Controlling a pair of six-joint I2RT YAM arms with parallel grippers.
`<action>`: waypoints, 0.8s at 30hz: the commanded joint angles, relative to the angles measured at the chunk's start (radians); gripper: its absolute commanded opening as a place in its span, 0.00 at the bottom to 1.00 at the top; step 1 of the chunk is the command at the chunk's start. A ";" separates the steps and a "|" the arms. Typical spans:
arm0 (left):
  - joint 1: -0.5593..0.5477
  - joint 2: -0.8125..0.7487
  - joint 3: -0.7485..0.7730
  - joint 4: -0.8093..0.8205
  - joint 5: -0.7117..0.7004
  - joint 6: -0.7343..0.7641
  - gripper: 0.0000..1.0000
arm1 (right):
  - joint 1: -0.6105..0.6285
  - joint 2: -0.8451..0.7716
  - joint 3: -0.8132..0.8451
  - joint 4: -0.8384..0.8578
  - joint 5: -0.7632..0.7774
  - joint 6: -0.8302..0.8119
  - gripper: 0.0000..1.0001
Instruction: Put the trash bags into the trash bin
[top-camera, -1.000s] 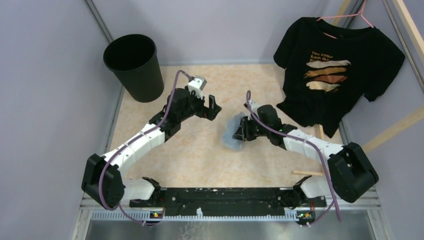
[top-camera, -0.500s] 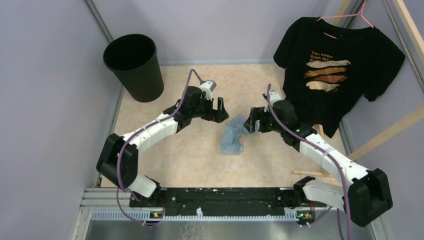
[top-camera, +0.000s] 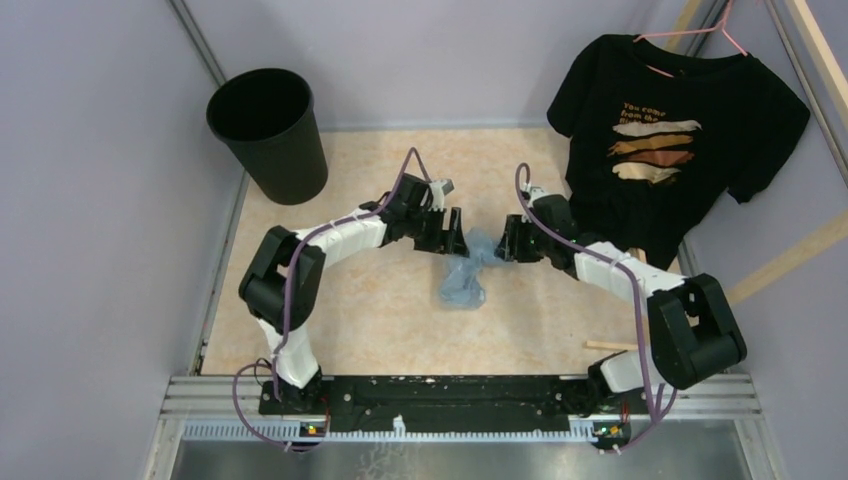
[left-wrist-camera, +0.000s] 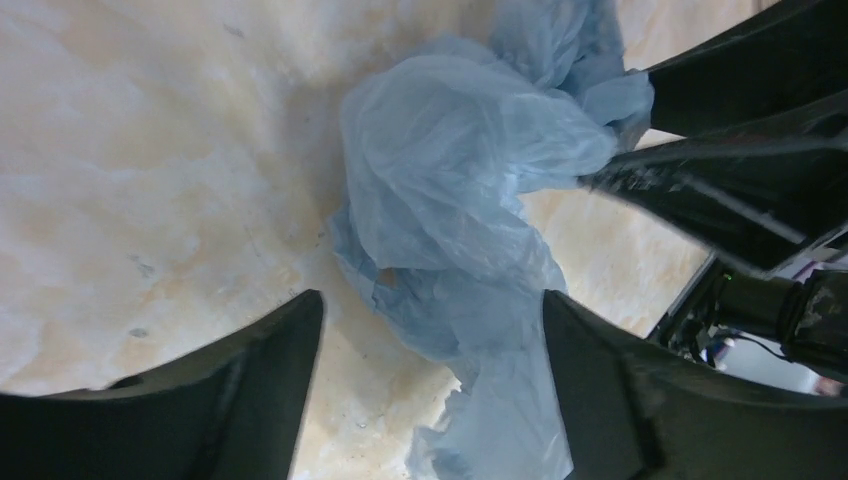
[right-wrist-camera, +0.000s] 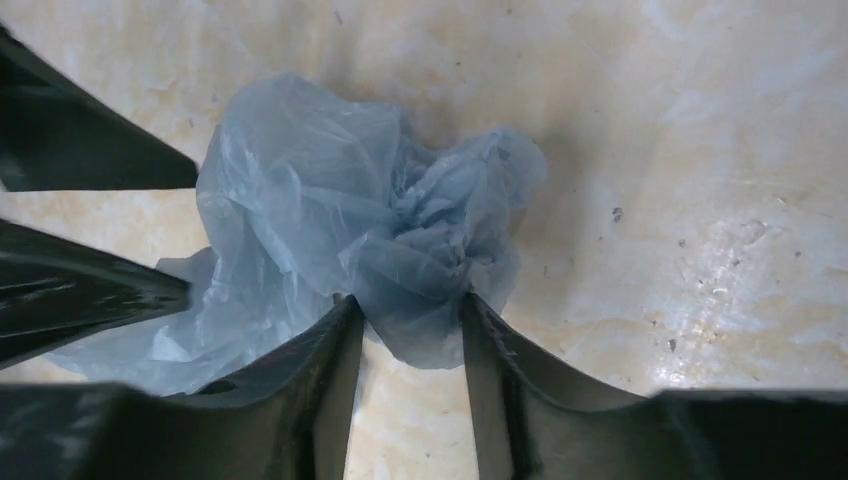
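Note:
The trash bag (top-camera: 463, 272), crumpled light-blue plastic, lies on the tabletop's centre. My right gripper (top-camera: 503, 242) is at the bag's upper end. In the right wrist view its jaws (right-wrist-camera: 412, 312) have closed in on a bunched fold of the trash bag (right-wrist-camera: 330, 230), which touches both fingertips. My left gripper (top-camera: 456, 237) faces it from the left, open wide, and the trash bag (left-wrist-camera: 450, 220) lies between its fingers (left-wrist-camera: 270, 380) without touching them. The right gripper's fingers (left-wrist-camera: 720, 170) show beyond the bag. The black trash bin (top-camera: 268, 130) stands upright at the back left, far from both grippers.
A black printed T-shirt (top-camera: 680, 130) hangs on a pink hanger at the back right, just behind the right arm. Wooden sticks (top-camera: 790, 260) lean at the right edge. Pale lavender walls close in both sides of the tabletop (top-camera: 380, 310).
The left gripper has swung right, up to the bag. The right gripper has moved back and slightly right, the bag stretching out with it; its jaws opened, then narrowed again on a fold.

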 joint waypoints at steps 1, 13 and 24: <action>-0.003 0.065 0.057 -0.076 0.092 -0.013 0.75 | -0.015 0.009 0.004 0.119 -0.061 0.034 0.31; 0.107 0.012 0.054 0.030 0.358 -0.040 0.14 | -0.152 -0.159 -0.022 -0.040 -0.085 -0.041 0.00; 0.137 -0.078 -0.044 0.311 0.547 -0.160 0.00 | -0.152 -0.229 0.019 -0.168 0.036 -0.088 0.04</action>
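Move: The blue trash bag lies crumpled with its middle about 3 cm right of the left hand, 5 cm back and 5 cm below. From the right hand, whose half-open fingers already straddle its gathered end, the bag's middle is some 7 cm left, 3 cm back and 3 cm lower. The bin stands roughly 32 cm left and 15 cm ahead of the left hand; a wooden bar lies 21 cm right and 18 cm back of the right hand. Dip the left gripper some 3 cm down onto the bag, shut its fingers fully on the film, then lift about 9 cm, tilting the fingertips up towards level. Meanwhile finish closing the right fingers on the bag's gathered end and draw it right and up, away from the left gripper. ##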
